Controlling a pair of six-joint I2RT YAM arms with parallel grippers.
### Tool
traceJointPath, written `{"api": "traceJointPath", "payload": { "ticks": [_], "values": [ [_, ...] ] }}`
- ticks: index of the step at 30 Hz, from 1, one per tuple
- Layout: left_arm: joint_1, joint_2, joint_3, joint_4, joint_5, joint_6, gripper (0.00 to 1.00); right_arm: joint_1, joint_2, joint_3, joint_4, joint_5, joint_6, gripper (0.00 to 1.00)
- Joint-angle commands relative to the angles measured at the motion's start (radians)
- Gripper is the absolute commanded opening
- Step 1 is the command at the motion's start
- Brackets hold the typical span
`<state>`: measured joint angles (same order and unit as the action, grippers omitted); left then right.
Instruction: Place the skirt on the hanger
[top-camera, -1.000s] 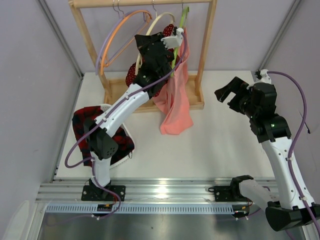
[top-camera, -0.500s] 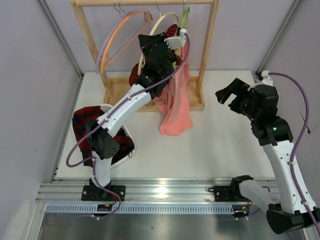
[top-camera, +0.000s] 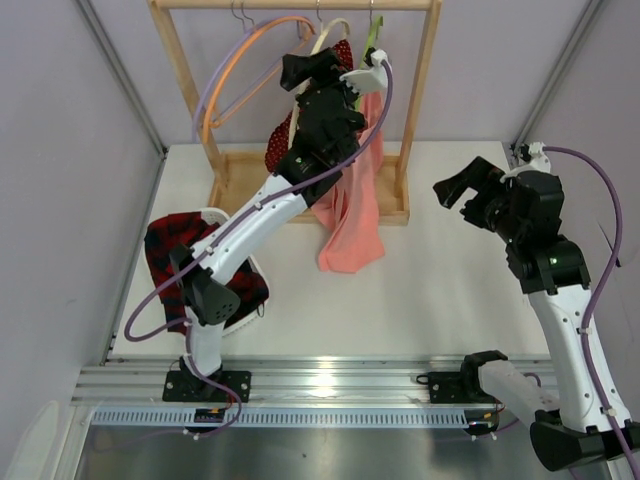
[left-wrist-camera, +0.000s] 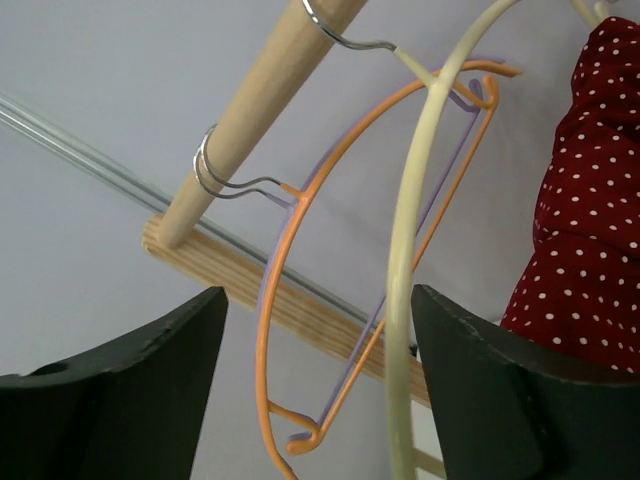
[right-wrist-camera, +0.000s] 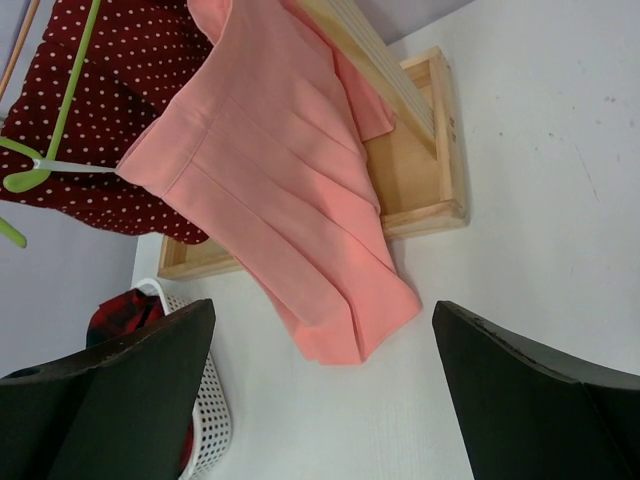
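The cream hanger (left-wrist-camera: 408, 250) hangs by its silver hook from the rack's top rail, seen also from above (top-camera: 326, 36). The dark-red polka-dot skirt (left-wrist-camera: 590, 200) hangs at its right side; how it sits on the hanger is hidden. From above, parts of the skirt (top-camera: 281, 150) show behind my left arm, and it also appears in the right wrist view (right-wrist-camera: 120, 90). My left gripper (left-wrist-camera: 320, 390) (top-camera: 318, 64) is open up by the rail. The hanger's cream bar runs between its fingers, close to the right one. My right gripper (right-wrist-camera: 325, 400) (top-camera: 466, 188) is open and empty over the table, right of the rack.
A wooden rack (top-camera: 416, 100) stands at the back. It carries orange and lilac hangers (top-camera: 235, 75) and a lime-green hanger (right-wrist-camera: 70, 100) with a salmon-pink cloth (top-camera: 350, 225) reaching the table. A white basket (right-wrist-camera: 205, 420) with a red-black plaid garment (top-camera: 170, 245) sits front left.
My left gripper has risen toward the rail and its jaws have gone from nearly shut to open. The right arm has barely moved.
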<state>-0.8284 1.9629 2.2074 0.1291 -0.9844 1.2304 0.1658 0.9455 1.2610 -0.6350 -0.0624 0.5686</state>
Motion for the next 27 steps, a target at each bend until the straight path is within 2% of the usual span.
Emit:
{"api": "traceJointPath", "payload": {
  "ticks": [1, 2, 4, 6, 7, 8, 10, 12, 15, 16, 19, 20, 23, 27],
  "values": [
    [-0.014, -0.087, 0.054, -0.092, 0.019, -0.156, 0.86, -0.011, -0.028, 0.006, -0.003, -0.045, 0.011, 0.99],
    [-0.023, -0.108, 0.058, -0.118, 0.026, -0.186, 0.93, -0.014, -0.034, 0.005, -0.002, -0.047, 0.013, 0.99],
    [-0.034, -0.134, 0.058, -0.221, 0.058, -0.292, 0.98, -0.015, -0.042, 0.002, -0.005, -0.05, 0.019, 0.99],
    [-0.049, -0.18, 0.067, -0.296, 0.114, -0.389, 1.0, -0.018, -0.053, -0.002, -0.006, -0.051, 0.027, 0.99],
    [-0.051, -0.2, 0.071, -0.336, 0.145, -0.514, 1.0, -0.018, -0.059, -0.006, -0.005, -0.051, 0.03, 0.99],
    [-0.048, -0.241, 0.074, -0.411, 0.18, -0.578, 1.0, -0.018, -0.063, -0.005, -0.008, -0.053, 0.033, 0.99],
    [-0.041, -0.288, 0.066, -0.465, 0.306, -0.743, 0.99, -0.019, -0.073, -0.005, -0.011, -0.056, 0.036, 0.99],
    [-0.02, -0.343, 0.055, -0.496, 0.384, -0.83, 1.0, -0.018, -0.083, 0.001, -0.012, -0.056, 0.039, 0.99],
    [0.069, -0.372, 0.075, -0.554, 0.539, -1.021, 1.0, -0.018, -0.1, 0.006, -0.018, -0.053, 0.037, 0.99],
    [0.139, -0.377, 0.078, -0.572, 0.625, -1.128, 0.99, -0.018, -0.102, 0.006, -0.02, -0.053, 0.037, 0.99],
    [0.259, -0.372, 0.074, -0.608, 0.758, -1.273, 1.0, -0.018, -0.112, 0.008, -0.028, -0.05, 0.04, 0.99],
    [0.276, -0.369, 0.074, -0.606, 0.838, -1.292, 0.99, -0.018, -0.114, 0.008, -0.029, -0.048, 0.04, 0.99],
    [0.308, -0.358, 0.071, -0.588, 0.956, -1.321, 0.99, -0.018, -0.119, 0.008, -0.038, -0.043, 0.05, 0.99],
    [0.311, -0.345, 0.077, -0.565, 1.039, -1.315, 0.99, -0.018, -0.125, 0.006, -0.043, -0.036, 0.059, 0.99]
  ]
}}
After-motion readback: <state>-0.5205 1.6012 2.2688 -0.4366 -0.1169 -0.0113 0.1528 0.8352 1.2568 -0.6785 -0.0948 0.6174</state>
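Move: The left hand, its fingers already mostly open, straddles the near arm of the cream hanger; the middle of that hanger lies about 8 cm ahead, 2 cm right and 2 cm higher. The dotted skirt hangs some 10 cm below, 4 cm ahead and 1 cm right, with the orange hanger about 11 cm left and 3 cm ahead and the green one 9 cm right, 3 cm ahead, both near hand height. From the right hand the cream hanger is roughly 22 cm ahead, 27 cm left and 18 cm up. The left hand spreads its fingers the rest of the way and backs off the cream hanger's near arm some 7 cm, then swings left and up past that arm, about 9 cm higher at most, before easing a few centimetres right again. On the way the wrist rolls left side down by some 50 degrees and turns clockwise about 40, so the open fingers end up pointing forward and right towards the hangers, while the empty right hand draws about 3 cm back and 2 cm up, still open. ##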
